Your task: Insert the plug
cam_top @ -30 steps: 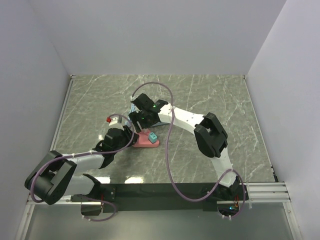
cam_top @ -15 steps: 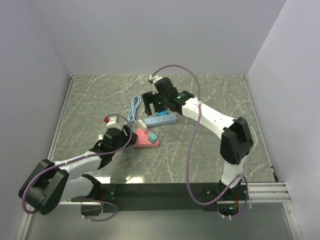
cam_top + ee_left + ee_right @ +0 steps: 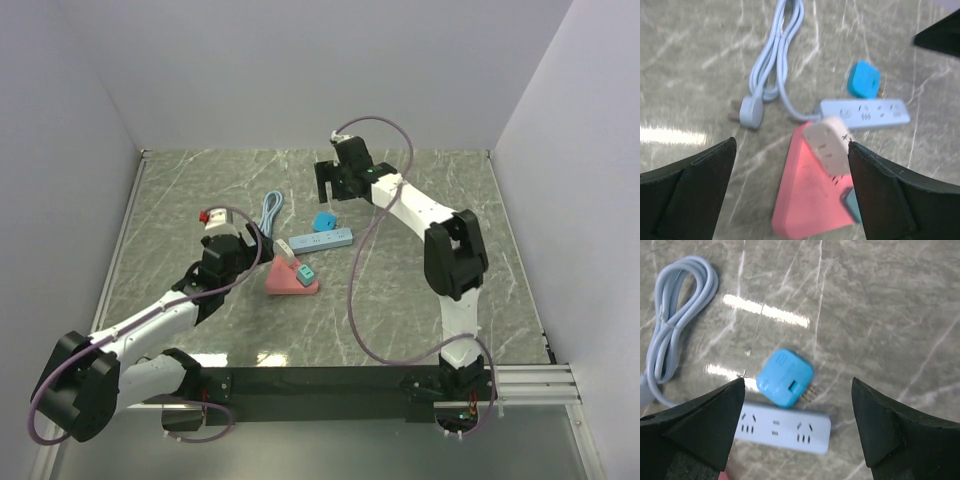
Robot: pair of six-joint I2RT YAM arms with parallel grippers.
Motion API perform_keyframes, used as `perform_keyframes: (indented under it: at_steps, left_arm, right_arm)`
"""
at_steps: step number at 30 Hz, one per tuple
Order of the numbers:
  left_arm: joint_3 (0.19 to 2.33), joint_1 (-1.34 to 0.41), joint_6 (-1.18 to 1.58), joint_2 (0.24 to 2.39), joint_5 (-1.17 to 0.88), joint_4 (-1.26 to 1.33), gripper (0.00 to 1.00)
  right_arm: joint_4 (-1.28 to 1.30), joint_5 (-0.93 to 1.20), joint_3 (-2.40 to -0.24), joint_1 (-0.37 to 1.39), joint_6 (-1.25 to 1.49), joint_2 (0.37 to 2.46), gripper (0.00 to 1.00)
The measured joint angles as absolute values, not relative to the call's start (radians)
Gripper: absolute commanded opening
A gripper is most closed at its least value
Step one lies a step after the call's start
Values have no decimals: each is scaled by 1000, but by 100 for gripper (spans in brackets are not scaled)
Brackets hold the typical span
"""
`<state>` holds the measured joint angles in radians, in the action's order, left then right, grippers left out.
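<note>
A blue plug [image 3: 785, 379] with two metal prongs lies loose on the marble table [image 3: 420, 300], just beyond a pale blue power strip [image 3: 785, 432]. In the top view the plug [image 3: 323, 221] sits beside the strip [image 3: 322, 240]. My right gripper [image 3: 798, 385] hangs open above the plug, holding nothing; from above it [image 3: 333, 190] is at the back of the table. My left gripper [image 3: 791, 150] is open too, over a pink wedge-shaped block [image 3: 812, 195] carrying a white adapter [image 3: 827, 145] and a teal piece [image 3: 852, 202].
The strip's coiled pale blue cable [image 3: 268, 212] lies to the left of the strip, and its grey plug [image 3: 748, 111] rests on the table. White walls close in the back and both sides. Purple cables loop off both arms.
Both grippers have opened. The right arm has drawn away toward the back, leaving the blue plug beside the strip. The left arm has risen above the pink block.
</note>
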<state>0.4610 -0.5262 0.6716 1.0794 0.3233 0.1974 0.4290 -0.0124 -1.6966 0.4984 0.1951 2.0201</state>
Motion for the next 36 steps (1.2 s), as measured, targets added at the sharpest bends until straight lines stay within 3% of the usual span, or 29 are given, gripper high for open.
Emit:
perform_keyframes:
  at_steps: [8, 34, 36]
  left_arm:
    - [578, -511, 617, 1171, 342, 206, 99]
    - [544, -479, 604, 1157, 301, 223, 99]
    - [544, -478, 604, 1156, 301, 224, 99]
  right_arm:
    - [488, -42, -1870, 508, 212, 2200, 91]
    - [543, -114, -1898, 593, 189, 2336, 91]
    - [543, -117, -1897, 593, 188, 2336, 87]
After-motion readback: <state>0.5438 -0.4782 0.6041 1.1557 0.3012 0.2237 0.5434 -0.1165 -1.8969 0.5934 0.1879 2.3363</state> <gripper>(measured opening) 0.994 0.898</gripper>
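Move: From the right hand the blue plug lies about 12 cm below, some 3 cm to the left and about 1 cm back. The light-blue power strip is just nearer the bases, about 7 cm back and 3 cm left at the same depth; the coiled cord lies 18 cm left and 2 cm ahead. From the left hand the blue plug is roughly 20 cm ahead, 18 cm right and 11 cm down. Downward, in two stages, the right hand sinks about 10 cm onto the blue plug's spot, first reaching slightly forward, then easing back and sidling left to end some 4 cm left. Its fingers tip roughly 15 degrees steeper and stay wide open, one to either side above the plug. The empty left hand shifts 3 cm forward, stays open and rises slightly. ##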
